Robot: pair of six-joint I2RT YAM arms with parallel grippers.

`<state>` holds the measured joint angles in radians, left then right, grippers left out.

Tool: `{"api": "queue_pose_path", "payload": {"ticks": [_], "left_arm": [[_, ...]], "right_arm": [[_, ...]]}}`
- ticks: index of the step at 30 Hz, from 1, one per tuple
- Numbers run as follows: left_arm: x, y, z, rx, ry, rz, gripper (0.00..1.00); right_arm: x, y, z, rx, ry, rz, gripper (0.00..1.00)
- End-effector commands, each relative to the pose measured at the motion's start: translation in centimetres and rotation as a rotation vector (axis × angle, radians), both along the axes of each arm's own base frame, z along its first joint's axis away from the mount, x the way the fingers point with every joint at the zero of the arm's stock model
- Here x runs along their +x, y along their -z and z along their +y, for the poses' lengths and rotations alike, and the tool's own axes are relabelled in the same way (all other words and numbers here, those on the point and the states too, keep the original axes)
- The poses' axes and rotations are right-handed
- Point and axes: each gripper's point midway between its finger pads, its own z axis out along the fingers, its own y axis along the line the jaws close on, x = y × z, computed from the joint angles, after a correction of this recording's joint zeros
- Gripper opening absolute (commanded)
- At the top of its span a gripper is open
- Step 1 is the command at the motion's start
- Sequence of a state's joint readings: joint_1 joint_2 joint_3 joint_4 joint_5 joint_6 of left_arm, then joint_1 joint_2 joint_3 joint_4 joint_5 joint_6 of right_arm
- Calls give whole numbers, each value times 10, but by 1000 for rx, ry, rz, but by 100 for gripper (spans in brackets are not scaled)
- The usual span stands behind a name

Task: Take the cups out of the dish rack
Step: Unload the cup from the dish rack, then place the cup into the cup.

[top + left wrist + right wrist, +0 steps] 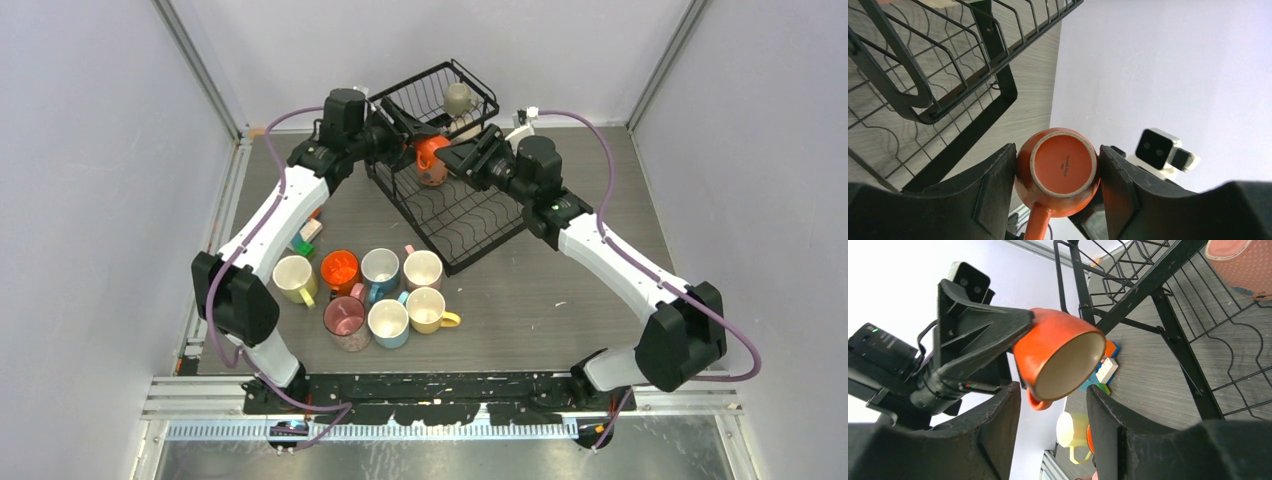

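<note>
An orange cup hangs in the air beside the black wire dish rack. My left gripper is shut on its round body, base toward the camera, handle pointing down. My right gripper faces the cup's mouth with its jaws apart; the lower rim and handle sit just between its fingertips, without visible contact. A grey cup stands in the upper basket. A salmon cup rests in the rack.
Several cups stand grouped on the table in front of the rack, among them a yellow one. Small coloured blocks lie left of the rack. Grey walls close in the table on three sides.
</note>
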<state>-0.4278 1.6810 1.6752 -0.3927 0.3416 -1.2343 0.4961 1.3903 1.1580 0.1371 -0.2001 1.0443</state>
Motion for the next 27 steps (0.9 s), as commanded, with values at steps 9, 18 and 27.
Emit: {"api": "queue_pose_path", "payload": {"ticks": [9,18,27], "left_arm": [[-23,-51,-10,-174,65,-78,0],[-33,-50,-16,-233,100,-38,0],[-38,-44,-20,-282,120,-4,4]], "right_arm": [[9,-36,12,72,15,-109,46],[10,-34,17,79,10,-113,31],[10,-35,18,82,17,-115,1]]}}
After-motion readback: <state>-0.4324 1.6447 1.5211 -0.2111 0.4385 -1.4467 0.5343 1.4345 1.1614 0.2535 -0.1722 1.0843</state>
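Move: Out at the near side of the rack's upper tier, the left hand already holds the orange cup, its middle about 1 cm ahead of, 2 cm right of and 1 cm below that hand. From the right hand the cup is about 3 cm ahead and 6 cm left, roughly level. The grey cup on the upper tier is some 13 cm ahead, 1 cm left and 7 cm below the right hand; the salmon cup in the lower tier is about 2 cm ahead, 5 cm left and 23 cm below. Easing left about 2 cm and rising about 1 cm, the right hand brings its half-open fingers around the wall at the orange cup's open rim and shuts them almost fully, pinching it, one finger inside. The left hand keeps its grip, drawing the cup back and right about 2 cm towards those fingers while rolling its left side down some 10 degrees. ##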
